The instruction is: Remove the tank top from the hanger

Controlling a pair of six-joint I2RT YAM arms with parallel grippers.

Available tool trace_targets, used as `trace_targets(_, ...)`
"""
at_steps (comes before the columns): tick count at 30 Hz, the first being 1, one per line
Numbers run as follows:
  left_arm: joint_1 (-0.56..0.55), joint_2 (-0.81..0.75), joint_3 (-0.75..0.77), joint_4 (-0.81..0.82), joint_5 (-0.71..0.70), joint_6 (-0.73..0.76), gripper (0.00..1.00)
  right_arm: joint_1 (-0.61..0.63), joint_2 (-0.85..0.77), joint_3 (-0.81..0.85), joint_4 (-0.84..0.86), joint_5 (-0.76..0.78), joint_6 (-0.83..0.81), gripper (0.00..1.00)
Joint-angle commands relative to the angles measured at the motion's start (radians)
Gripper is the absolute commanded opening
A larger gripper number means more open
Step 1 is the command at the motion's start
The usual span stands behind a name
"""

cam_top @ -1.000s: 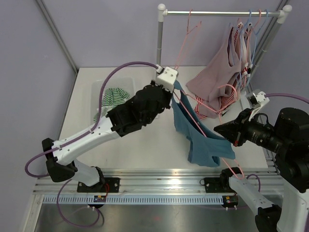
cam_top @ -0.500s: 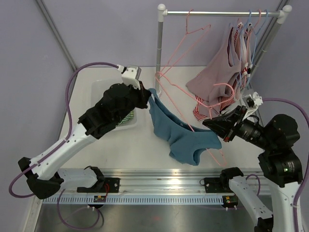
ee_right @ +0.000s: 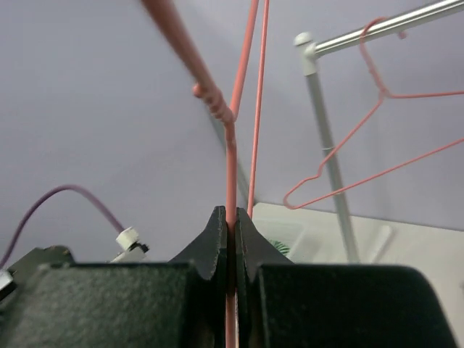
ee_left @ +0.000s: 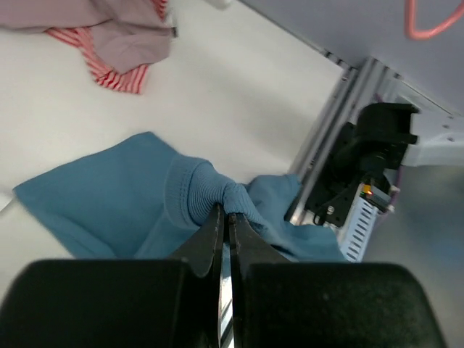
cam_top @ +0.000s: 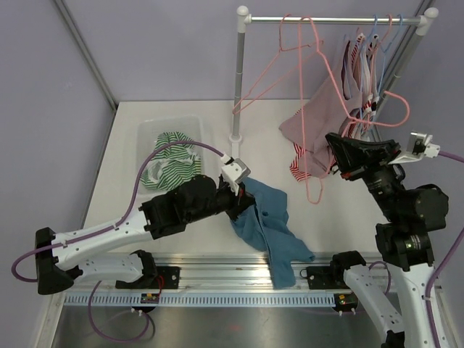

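Observation:
The blue tank top (cam_top: 270,223) lies crumpled on the table near the front, one end drooping over the front rail. My left gripper (cam_top: 245,196) is low over the table, shut on a bunched fold of it. The left wrist view shows that ribbed blue fold (ee_left: 210,190) pinched at the tips of the left gripper (ee_left: 226,212). The bare pink hanger (cam_top: 304,109) stands raised beside the rack with no cloth on it. My right gripper (cam_top: 336,156) is shut on its wire. In the right wrist view the hanger wire (ee_right: 230,163) runs straight up out of the right gripper (ee_right: 230,214).
A clear bin (cam_top: 148,134) at back left holds a green striped garment (cam_top: 172,154). The rack's rail (cam_top: 333,19) and post (cam_top: 238,80) carry another pink hanger (cam_top: 267,81) and several hung garments (cam_top: 326,116). A metal rail (cam_top: 217,262) runs along the table's front edge.
The left arm dropped toward the front of the table, pulling the tank top off the hanger. The right arm swung the now bare hanger up and back toward the rack.

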Motion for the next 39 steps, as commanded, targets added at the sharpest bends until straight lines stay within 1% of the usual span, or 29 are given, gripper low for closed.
trace_targets(1, 0.001, 0.003, 0.062, -0.025, -0.227, -0.048, 0.00, -0.001, 0.030, 0.187, -0.253, 0.213, -0.162, 0.00)
trace_targets(2, 0.001, 0.014, 0.080, -0.068, -0.290, -0.066, 0.00, -0.001, 0.044, 0.217, -0.404, 0.252, -0.183, 0.00)
trace_targets(3, 0.002, 0.028, 0.099, -0.105, -0.387, -0.098, 0.00, -0.001, 0.057, 0.273, -0.478, 0.293, -0.205, 0.00)
trace_targets(4, 0.002, 0.054, 0.117, -0.163, -0.420, -0.108, 0.00, -0.001, 0.093, 0.303, -0.550, 0.362, -0.216, 0.00)
trace_targets(5, 0.002, 0.060, 0.143, -0.186, -0.442, -0.115, 0.04, -0.001, 0.108, 0.326, -0.657, 0.383, -0.226, 0.00)
trace_targets(6, 0.002, 0.066, 0.154, -0.200, -0.462, -0.125, 0.12, -0.001, 0.123, 0.359, -0.698, 0.395, -0.231, 0.00)
trace_targets(7, 0.001, 0.068, 0.162, -0.209, -0.459, -0.123, 0.23, -0.001, 0.155, 0.375, -0.730, 0.425, -0.234, 0.00)
trace_targets(8, 0.002, 0.069, 0.175, -0.226, -0.459, -0.123, 0.42, -0.001, 0.177, 0.395, -0.790, 0.458, -0.243, 0.00)
trace_targets(11, 0.002, 0.055, 0.206, -0.291, -0.468, -0.129, 0.75, -0.001, 0.294, 0.514, -0.888, 0.508, -0.308, 0.00)
trace_targets(12, 0.002, 0.049, 0.223, -0.312, -0.480, -0.131, 0.99, -0.001, 0.326, 0.580, -0.908, 0.518, -0.326, 0.00)
trace_targets(13, 0.002, 0.040, 0.231, -0.343, -0.480, -0.128, 0.99, 0.001, 0.388, 0.612, -0.925, 0.533, -0.332, 0.00)
trace_targets(16, 0.001, -0.004, 0.237, -0.384, -0.493, -0.131, 0.99, -0.001, 0.497, 0.723, -0.958, 0.554, -0.343, 0.00)
trace_targets(21, 0.002, -0.099, 0.220, -0.470, -0.506, -0.142, 0.99, -0.001, 0.648, 0.853, -0.918, 0.558, -0.355, 0.00)
trace_targets(23, 0.001, -0.124, 0.211, -0.510, -0.510, -0.145, 0.99, -0.002, 0.728, 0.898, -0.910, 0.556, -0.366, 0.00)
trace_targets(25, 0.002, -0.153, 0.202, -0.542, -0.510, -0.148, 0.99, -0.001, 0.812, 0.978, -0.910, 0.539, -0.383, 0.00)
trace_targets(29, 0.002, -0.187, 0.160, -0.556, -0.513, -0.151, 0.99, -0.001, 0.952, 1.157, -0.936, 0.504, -0.395, 0.00)
trace_targets(30, 0.002, -0.190, 0.157, -0.559, -0.516, -0.152, 0.99, -0.001, 1.007, 1.185, -0.942, 0.495, -0.395, 0.00)
trace_targets(32, 0.001, -0.189, 0.153, -0.561, -0.514, -0.155, 0.99, 0.001, 1.062, 1.241, -0.967, 0.470, -0.392, 0.00)
trace_targets(33, 0.001, -0.187, 0.150, -0.561, -0.513, -0.155, 0.99, 0.007, 1.111, 1.295, -0.976, 0.470, -0.389, 0.00)
trace_targets(39, 0.002, -0.175, 0.153, -0.556, -0.525, -0.154, 0.99, 0.067, 1.243, 1.446, -1.013, 0.498, -0.409, 0.00)
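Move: The blue tank top, still pinched by the left hand at one edge, has its middle about 8 cm right of that hand, 2 cm ahead and 20 below; the laundry tub lies some 28 cm left and 22 ahead. The right hand holds the bare hanger: its free place on the rail is roughly 33 cm ahead, 3 left and 3 higher. The empty hanger hangs some 30 ahead and 11 left, the mauve top 30 ahead and 8 right, 20 lower. The blue tank top is let go over the table as the left hand swings about 5 cm forward, turning counter-clockwise and opening wide, then backs off some 12 cm to the left towards the tub. The bare hanger stays gripped in the right hand, which first swerves right, then carries it some 27 cm forward towards the rail, sinking a little overall while the fingers tip down and turn clockwise. ##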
